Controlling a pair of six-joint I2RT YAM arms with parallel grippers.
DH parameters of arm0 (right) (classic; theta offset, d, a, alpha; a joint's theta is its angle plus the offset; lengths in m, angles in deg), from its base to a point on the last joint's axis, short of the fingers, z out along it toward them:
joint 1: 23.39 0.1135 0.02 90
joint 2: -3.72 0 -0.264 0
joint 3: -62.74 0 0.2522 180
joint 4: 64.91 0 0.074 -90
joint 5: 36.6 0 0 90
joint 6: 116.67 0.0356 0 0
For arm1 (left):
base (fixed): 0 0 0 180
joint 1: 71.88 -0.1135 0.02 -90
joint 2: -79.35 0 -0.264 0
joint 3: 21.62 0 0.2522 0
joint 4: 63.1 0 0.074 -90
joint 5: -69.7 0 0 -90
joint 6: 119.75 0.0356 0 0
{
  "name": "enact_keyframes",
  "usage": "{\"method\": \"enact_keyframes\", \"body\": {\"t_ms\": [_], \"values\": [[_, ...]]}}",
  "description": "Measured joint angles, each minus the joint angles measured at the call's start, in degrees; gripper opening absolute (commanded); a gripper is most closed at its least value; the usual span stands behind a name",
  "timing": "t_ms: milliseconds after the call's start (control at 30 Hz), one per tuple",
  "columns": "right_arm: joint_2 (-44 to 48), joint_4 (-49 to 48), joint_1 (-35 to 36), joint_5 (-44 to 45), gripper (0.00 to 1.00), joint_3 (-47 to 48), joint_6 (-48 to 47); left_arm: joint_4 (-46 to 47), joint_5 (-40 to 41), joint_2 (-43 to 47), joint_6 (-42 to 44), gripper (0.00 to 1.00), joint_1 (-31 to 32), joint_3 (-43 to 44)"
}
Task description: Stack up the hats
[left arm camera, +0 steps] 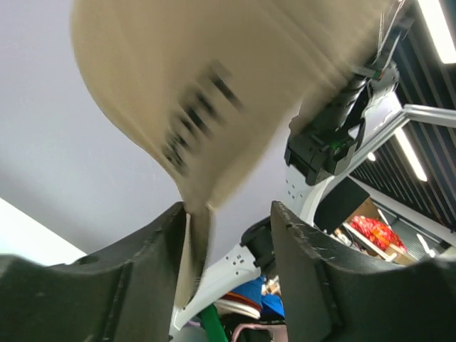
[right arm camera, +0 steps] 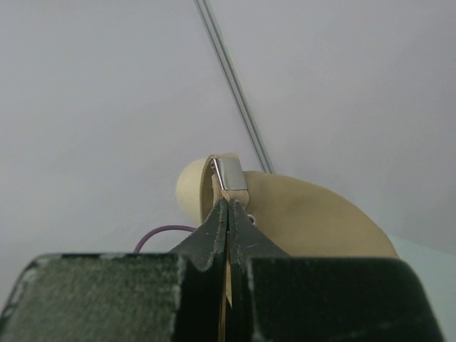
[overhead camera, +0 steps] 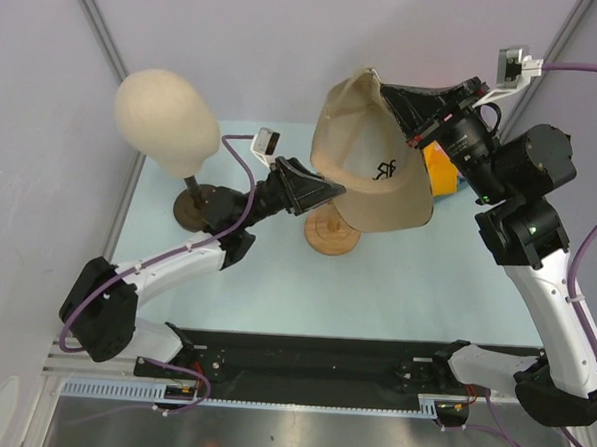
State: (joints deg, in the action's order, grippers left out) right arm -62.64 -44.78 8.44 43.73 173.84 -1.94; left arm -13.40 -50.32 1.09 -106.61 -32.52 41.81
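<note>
A beige cap (overhead camera: 377, 163) with a black logo hangs in the air above a round wooden stand base (overhead camera: 331, 230). My right gripper (overhead camera: 390, 93) is shut on the cap's back strap, just below its metal buckle (right arm camera: 229, 173). My left gripper (overhead camera: 335, 192) reaches up at the cap's lower left edge. In the left wrist view the cap (left arm camera: 214, 85) fills the top, and its edge hangs between the open jaws of the left gripper (left arm camera: 228, 214), against the left finger with a gap to the right one. A patch of yellow-orange cloth (overhead camera: 441, 171) shows behind the cap.
A cream mannequin head (overhead camera: 166, 119) stands on a dark stand (overhead camera: 194, 208) at the back left of the pale blue table (overhead camera: 375, 288). Grey walls close in the back and sides.
</note>
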Motion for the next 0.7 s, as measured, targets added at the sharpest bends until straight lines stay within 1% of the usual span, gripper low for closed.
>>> {"method": "enact_keyframes", "body": {"t_ms": [100,133,167,200,267,300,400,500,567,600,633,667,700], "values": [[-0.2,-0.11,-0.11,-0.31,0.0,-0.52,0.59,-0.7,-0.55,-1.09,0.39,0.4,0.94,0.7],[-0.2,-0.13,-0.17,-0.31,0.0,-0.66,0.74,-0.9,-0.7,-1.27,0.46,0.3,1.16,0.7],[-0.2,-0.22,-0.24,-0.28,0.0,-0.72,0.76,-1.25,-0.85,-1.33,0.61,0.24,1.31,0.7],[-0.2,-0.26,-0.37,-0.26,0.0,-0.72,0.76,-1.55,-0.94,-1.36,0.85,0.13,1.4,0.7],[-0.2,-0.35,-0.63,-0.07,0.0,-0.81,0.79,-3.58,-1.64,-1.16,2.03,0.03,1.44,0.72],[-0.15,-0.46,-0.79,0.07,0.0,-0.94,0.79,-5.42,-1.92,-0.94,3.21,0.0,1.49,0.76],[0.33,-0.68,-1.29,0.76,0.0,-2.34,0.76,-15.85,-1.2,0.76,8.92,0.0,1.64,2.1],[1.16,-0.7,-1.64,2.32,0.0,-5.2,0.5,-34.51,3.61,4.66,19.76,0.0,1.66,7.34],[1.46,-0.74,-1.73,3.45,0.08,-7.19,0.07,-44.85,7.67,7.02,26.12,0.0,1.64,11.26],[1.53,-0.92,-1.75,3.85,0.19,-8.15,-0.17,-49.62,9.75,8.15,29.03,0.0,1.62,13.18],[1.6,-1.05,-1.75,4.17,0.25,-9.18,-0.44,-55.63,13.0,9.55,32.61,0.0,1.62,15.61],[1.64,-1.05,-1.75,4.37,0.34,-10.12,-0.7,-59.78,15.17,10.36,35.17,0.0,1.62,17.33],[1.66,-1.16,-1.75,4.48,0.51,-11.06,-0.96,-64.54,18.16,10.97,38.01,0.0,1.6,19.74]]}}
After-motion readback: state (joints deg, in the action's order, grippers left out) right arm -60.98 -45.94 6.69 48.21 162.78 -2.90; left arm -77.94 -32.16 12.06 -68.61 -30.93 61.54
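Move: The tan cap hangs from the right hand by its rear strap, its middle about 10 cm below that hand and some 3 cm back, neither left nor right. From the left hand its middle lies roughly 4 cm ahead, 5 cm right and 8 cm up, the brim's near corner already between the half-open fingers. The wooden stand is about 12 cm ahead of the left hand, 2 cm right and 30 cm below. The tan cap's brim corner is pinched as the left fingers shut, that hand easing right and about 4 cm down; then it swings some 5 cm forward and 5 cm left, rising slightly, the fingers tipping from up-and-right to nearly level and turning forward. The right hand, still at the strap, sinks about 7 cm and reaches 4 cm forward, its fingers starting to part at the end. ##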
